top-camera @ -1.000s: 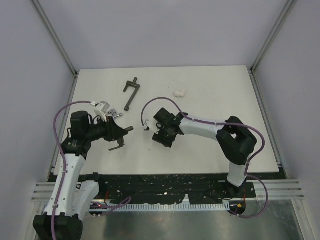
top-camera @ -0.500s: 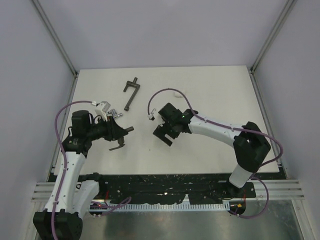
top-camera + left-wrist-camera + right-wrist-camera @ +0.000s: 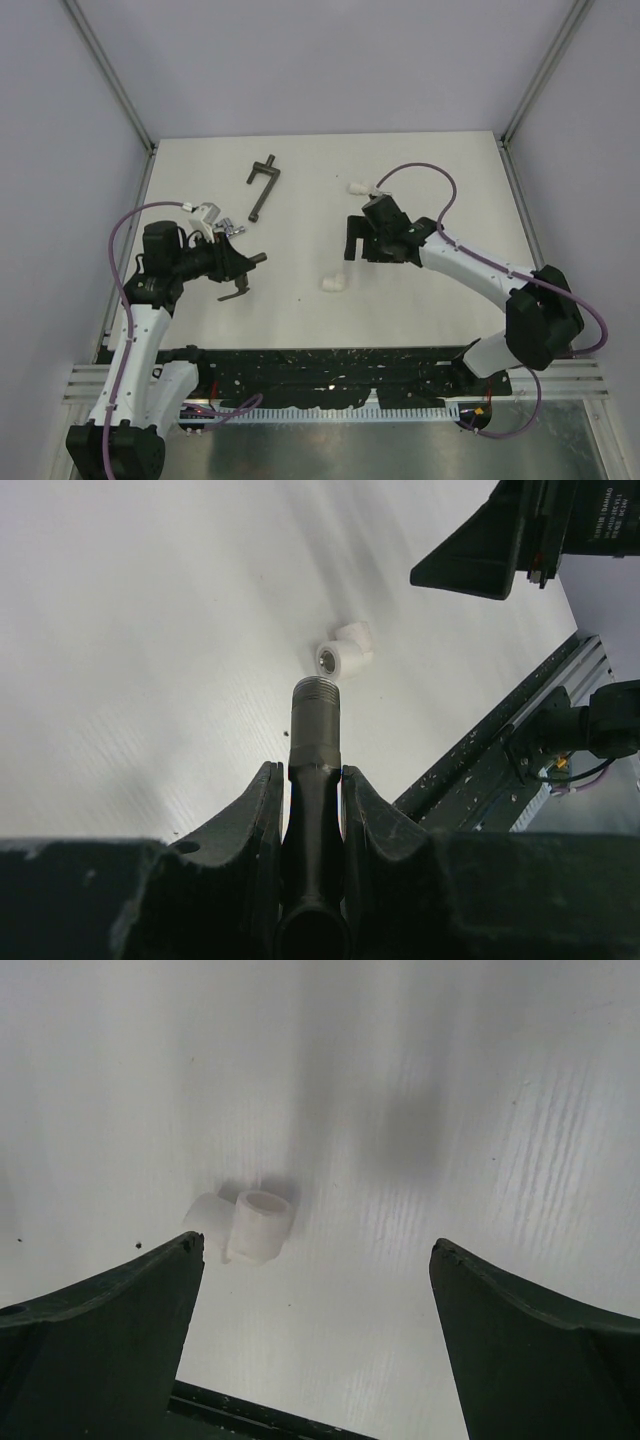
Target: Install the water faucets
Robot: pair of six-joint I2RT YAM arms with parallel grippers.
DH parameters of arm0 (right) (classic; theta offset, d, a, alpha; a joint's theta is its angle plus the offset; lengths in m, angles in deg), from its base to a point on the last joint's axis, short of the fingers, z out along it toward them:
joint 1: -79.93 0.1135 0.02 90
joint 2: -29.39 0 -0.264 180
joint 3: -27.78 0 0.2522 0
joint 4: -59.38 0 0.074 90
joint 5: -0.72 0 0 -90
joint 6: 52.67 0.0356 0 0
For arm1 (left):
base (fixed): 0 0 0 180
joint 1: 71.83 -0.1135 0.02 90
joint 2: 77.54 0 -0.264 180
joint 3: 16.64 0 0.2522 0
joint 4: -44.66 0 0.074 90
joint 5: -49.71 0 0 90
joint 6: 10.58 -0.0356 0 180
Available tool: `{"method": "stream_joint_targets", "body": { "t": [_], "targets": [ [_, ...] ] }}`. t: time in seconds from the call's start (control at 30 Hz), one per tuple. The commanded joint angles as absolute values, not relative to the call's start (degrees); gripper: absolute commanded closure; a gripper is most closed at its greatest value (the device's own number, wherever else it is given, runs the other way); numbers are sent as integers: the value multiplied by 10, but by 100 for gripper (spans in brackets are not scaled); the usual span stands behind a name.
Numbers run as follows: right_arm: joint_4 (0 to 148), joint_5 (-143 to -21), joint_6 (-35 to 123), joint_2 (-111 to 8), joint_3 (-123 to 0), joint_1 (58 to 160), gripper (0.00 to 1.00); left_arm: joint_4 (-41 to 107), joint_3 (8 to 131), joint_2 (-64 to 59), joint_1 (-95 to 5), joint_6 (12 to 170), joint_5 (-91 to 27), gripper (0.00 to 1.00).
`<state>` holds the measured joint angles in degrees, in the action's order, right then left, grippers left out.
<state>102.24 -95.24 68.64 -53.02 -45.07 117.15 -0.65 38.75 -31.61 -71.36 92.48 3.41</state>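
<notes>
My left gripper (image 3: 240, 263) is shut on the dark grey-bronze water faucet (image 3: 254, 259), held level above the table's left side. In the left wrist view the faucet's threaded end (image 3: 314, 705) sticks out past my fingers (image 3: 262, 800) and points toward a white elbow fitting (image 3: 343, 652). That elbow (image 3: 333, 283) lies loose on the table between the arms. My right gripper (image 3: 354, 238) hangs open above and to the right of it. In the right wrist view the elbow (image 3: 256, 1226) lies near the left finger (image 3: 150, 1290), untouched. A shiny silver faucet (image 3: 227, 229) lies behind my left gripper.
A long dark T-handled bar (image 3: 262, 186) lies at the back left. A second white elbow (image 3: 356, 186) rests at the back centre. My left wrist's white and silver camera (image 3: 206, 213) sits beside the silver faucet. The black base rail (image 3: 330, 370) runs along the near edge.
My right gripper opened and let go of the white elbow, which now lies on the table. The right arm drew back to the right. The left arm kept still.
</notes>
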Motion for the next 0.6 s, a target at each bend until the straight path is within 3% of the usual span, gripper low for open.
{"method": "stream_joint_targets", "body": {
  "t": [0.0,0.3,0.57],
  "targets": [
    [1028,-966,835,-567,-475,1188,1,8,392,-329,-712,927,32,100],
    [1041,-978,915,-674,-529,1245,11,4,392,-340,-710,924,15,100],
    [1045,-982,959,-723,-531,1261,31,4,392,-346,-706,925,13,100]
  ]
}}
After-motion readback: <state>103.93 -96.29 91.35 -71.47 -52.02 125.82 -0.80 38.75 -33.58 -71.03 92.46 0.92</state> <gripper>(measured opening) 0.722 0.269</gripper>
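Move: The white fitting lies on the table some 8 cm to the right hand's left, 4 cm back and 10 cm below. A second white fitting is about 20 cm ahead and 1 cm right at table height; the faucet in the left gripper is roughly 23 cm left, 4 cm back and 5 cm higher. From the left hand, the first fitting is about 16 cm right, 3 cm ahead and 18 cm down. The open right hand sinks about 7 cm and swings 7 cm left onto the white fitting, fingers partly closing. ##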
